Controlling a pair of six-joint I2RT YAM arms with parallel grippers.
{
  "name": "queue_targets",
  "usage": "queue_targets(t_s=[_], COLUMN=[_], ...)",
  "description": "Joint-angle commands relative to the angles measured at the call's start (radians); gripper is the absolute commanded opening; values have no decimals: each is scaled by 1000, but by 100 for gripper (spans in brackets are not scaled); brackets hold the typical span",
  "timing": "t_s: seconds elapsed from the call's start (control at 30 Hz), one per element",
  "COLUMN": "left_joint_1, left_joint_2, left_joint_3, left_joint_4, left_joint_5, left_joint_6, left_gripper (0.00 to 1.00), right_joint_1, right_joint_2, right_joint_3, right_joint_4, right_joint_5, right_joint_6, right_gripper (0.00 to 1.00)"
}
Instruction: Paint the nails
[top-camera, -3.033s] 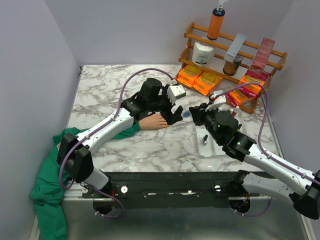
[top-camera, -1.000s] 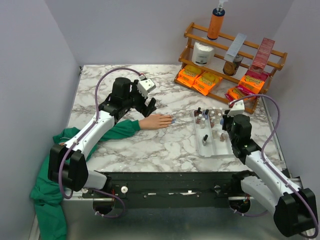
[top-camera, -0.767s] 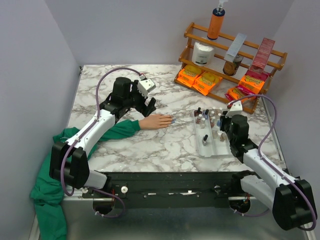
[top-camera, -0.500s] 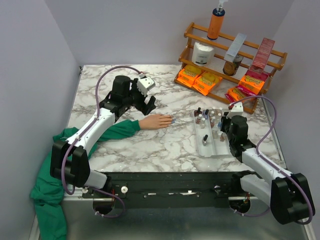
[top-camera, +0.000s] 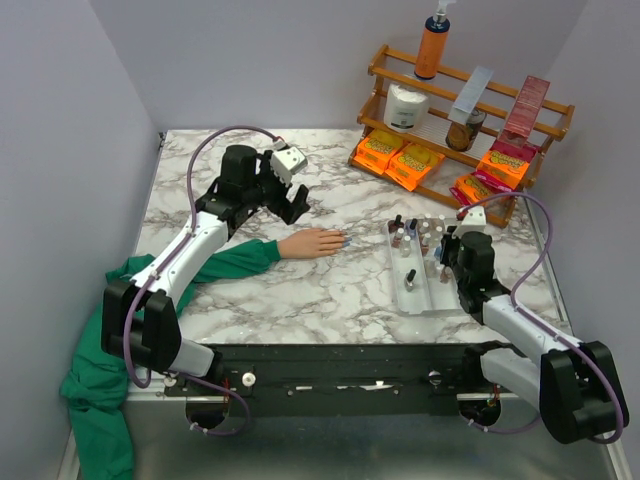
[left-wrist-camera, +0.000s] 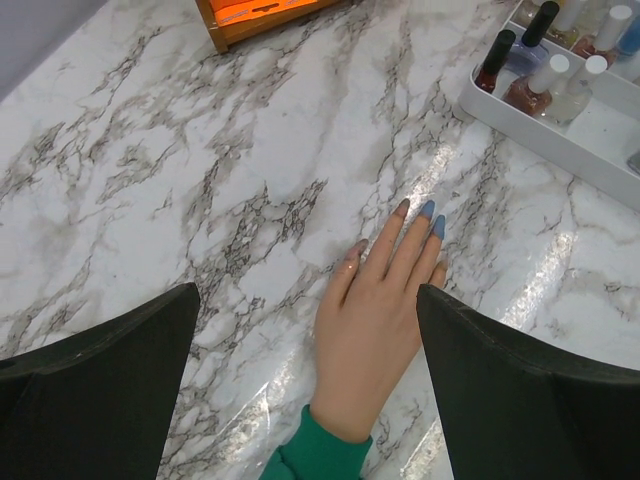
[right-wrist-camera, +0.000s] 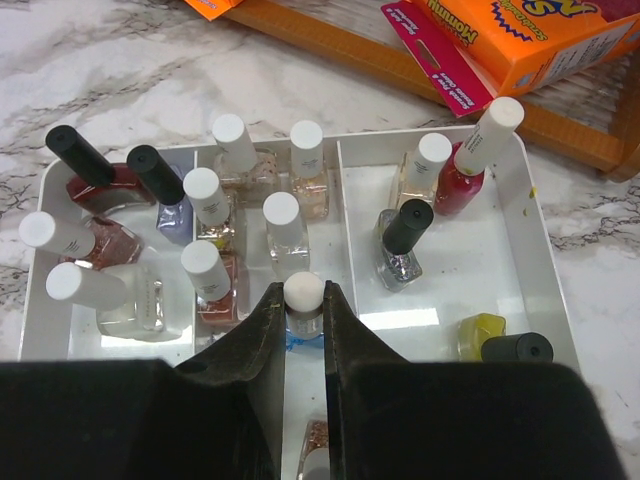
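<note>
The peach fake hand (top-camera: 312, 243) with its green sleeve (top-camera: 235, 258) lies flat on the marble, fingers pointing right. In the left wrist view the hand (left-wrist-camera: 375, 310) shows bluish nails (left-wrist-camera: 428, 209) on two fingertips and darker nails on the others. My left gripper (top-camera: 292, 198) hangs open above and behind the hand, wide apart (left-wrist-camera: 305, 300), holding nothing. My right gripper (top-camera: 446, 250) is over the white tray (top-camera: 428, 301), shut (right-wrist-camera: 304, 302) on the white cap of a blue nail-polish bottle (right-wrist-camera: 303, 288) that stands among the other bottles.
Several polish bottles (right-wrist-camera: 210, 200) fill the tray (right-wrist-camera: 500, 275). A wooden rack (top-camera: 470, 100) with orange boxes (top-camera: 400, 160) and a pump bottle (top-camera: 432, 45) stands at the back right. Green cloth (top-camera: 95, 400) hangs off the table's left front edge.
Both grippers have left the hand's fingertips. The left one has drawn back to the left; the right one carried the blue bottle to the tray and settled there.
</note>
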Motion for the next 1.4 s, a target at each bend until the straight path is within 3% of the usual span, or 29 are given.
queue_targets(t_s=[0.0, 0.3, 0.4, 0.43, 0.53, 0.9, 1.0, 1.1, 1.13, 1.37], left_joint_1=[11, 18, 19, 19, 19, 22, 36, 67, 79, 221], left_joint_2=[-4, -7, -4, -4, -1, -6, -30, -72, -99, -249], left_joint_3=[33, 38, 39, 39, 35, -7, -48, -111, -157, -387], left_joint_4=[-1, -3, -3, -3, 2, 5, 25, 80, 104, 342], left_joint_5=[39, 43, 43, 45, 45, -16, -64, -105, -131, -214], left_joint_6=[-1, -5, -3, -3, 2, 3, -9, -50, -69, -133], left_gripper=[99, 99, 99, 99, 99, 99, 99, 99, 99, 99], right_joint_1=[-4, -4, -4, -4, -6, -6, -4, -4, -4, -6], right_joint_2=[10, 50, 21, 12, -25, -125, -195, -256, -266, -329], right_joint_3=[19, 54, 35, 27, 18, 79, 68, 57, 54, 4], right_joint_4=[-7, -55, -44, -33, -27, -82, -58, -24, -10, 65], right_joint_5=[-7, -27, -10, -8, 10, -60, -117, -163, -174, -190], right_joint_6=[-16, -19, 2, 5, 24, -34, -82, -119, -129, -156], right_gripper=[2, 9, 22, 32, 50, 62, 69, 84, 97, 100])
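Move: The right hand has the white cap of the blue polish bottle between its fingertips, the bottle's middle about 3 cm straight below the hand point, in the tray. From the bottle, a clear one stands some 4 cm farther out and 1 cm left, a red-brown one 3 cm left and 2 cm out, a black-capped glitter one 4 cm right and 3 cm out. From the open left hand the blue bottle lies roughly 35 cm right, 6 cm back and 15 cm below; the mannequin hand is about 3 cm right, 4 cm back and 16 cm below. After settling barely lower over the tray, the right hand opens its fingers wide, lets go of the blue bottle's white cap and rises about 11 cm away from it, drifting slightly left while the fingertips tip up some 20 degrees and the hand turns a little counter-clockwise. The left hand, wide open and empty, stays nearly still at first, then swings left about 8 cm and sinks 4 cm, away from the mannequin hand and turning counter-clockwise. ##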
